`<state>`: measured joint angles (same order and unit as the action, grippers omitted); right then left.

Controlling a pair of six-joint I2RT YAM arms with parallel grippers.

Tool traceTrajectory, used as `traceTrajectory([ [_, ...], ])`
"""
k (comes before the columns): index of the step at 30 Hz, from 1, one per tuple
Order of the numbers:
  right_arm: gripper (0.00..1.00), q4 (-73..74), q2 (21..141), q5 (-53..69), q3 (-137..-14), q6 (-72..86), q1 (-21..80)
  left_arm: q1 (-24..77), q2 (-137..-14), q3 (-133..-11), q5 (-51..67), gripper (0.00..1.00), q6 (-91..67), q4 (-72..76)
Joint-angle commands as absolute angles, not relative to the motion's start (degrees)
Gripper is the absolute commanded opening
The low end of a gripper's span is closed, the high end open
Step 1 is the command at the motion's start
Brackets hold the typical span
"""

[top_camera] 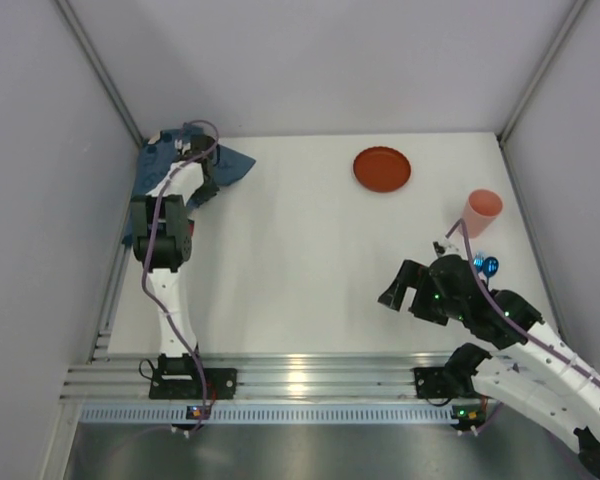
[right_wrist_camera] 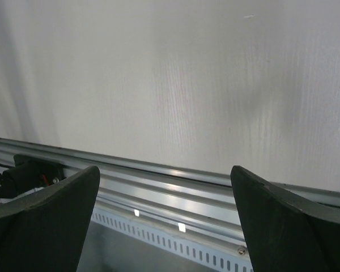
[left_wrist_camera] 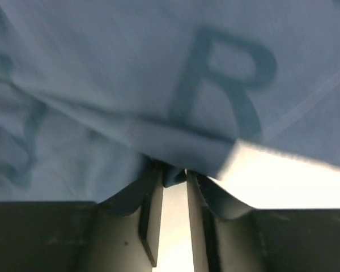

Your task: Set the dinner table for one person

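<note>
A blue cloth mat printed with letters lies bunched at the far left corner of the white dinner table. My left gripper is down on it. In the left wrist view the mat fills the frame, and a fold of it sits pinched between the tips of the narrow jaws of the left gripper. My right gripper hovers over the near right of the table. In the right wrist view the right gripper stands wide open with nothing between its fingers.
An orange-red plate lies at the far middle right. A pink cup stands near the right edge, with a small shiny blue object beside the right arm. An aluminium rail runs along the near edge, and grey walls enclose the table.
</note>
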<state>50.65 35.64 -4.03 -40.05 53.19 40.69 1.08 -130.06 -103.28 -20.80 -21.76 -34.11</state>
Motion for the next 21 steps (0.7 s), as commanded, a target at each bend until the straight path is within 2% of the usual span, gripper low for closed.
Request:
traceTrajectory([
  [1,1.00,54.05,34.37,-3.69,-40.52,53.61,40.25,-3.07,-137.19,-105.11,-16.62,0.24,-19.78,-38.14],
  [2,1.00,54.49,34.10,-3.69,-40.60,53.61,40.25,-3.16,-137.63,-106.34,-15.74,0.12,-19.69,-39.19],
  [4,1.00,55.54,33.67,-3.60,-40.78,53.61,40.17,-3.16,-137.90,-109.24,-14.77,0.00,-19.51,-40.07],
  [10,1.00,56.69,33.83,-5.18,-42.97,51.42,40.25,-0.28,-129.65,-104.95,-10.73,0.00,-20.48,-40.69],
  [11,1.00,56.95,34.10,-5.71,-43.50,50.81,40.25,1.48,-125.20,-103.81,-10.20,0.00,-20.30,-40.69],
  [18,1.00,56.95,37.79,-9.84,-48.95,45.27,40.17,19.67,-105.68,-92.83,-11.52,0.00,-22.84,-46.75],
  [21,1.00,56.78,39.72,-11.07,-49.92,44.12,40.25,29.07,-101.70,-90.45,-9.59,0.00,-28.81,-50.53],
])
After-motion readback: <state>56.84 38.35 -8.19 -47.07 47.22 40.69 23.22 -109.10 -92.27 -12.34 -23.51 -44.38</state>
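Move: The left fingertips stand part-open right at the blue cloth's near right edge, with a fold of the cloth already between them, roughly 1 cm below the hand. The cloth's main spread is centred about 9 cm to the left and 5 cm farther out. Its red patch lies some 8 cm left and 11 cm back, and the brown plate about 51 cm to the right and 6 cm farther out. From the right hand the gripped edge is some 38 cm ahead, 55 cm left and 13 cm lower. Nudging forward and left by about 3 cm near table height, the left hand shuts its fingers and pinches the fold of cloth. It then turns back and sweeps fast to the right, roughly 20 cm, also drawing back towards the base and climbing, turning clockwise as it tows the pinched edge towards the middle of the table. ##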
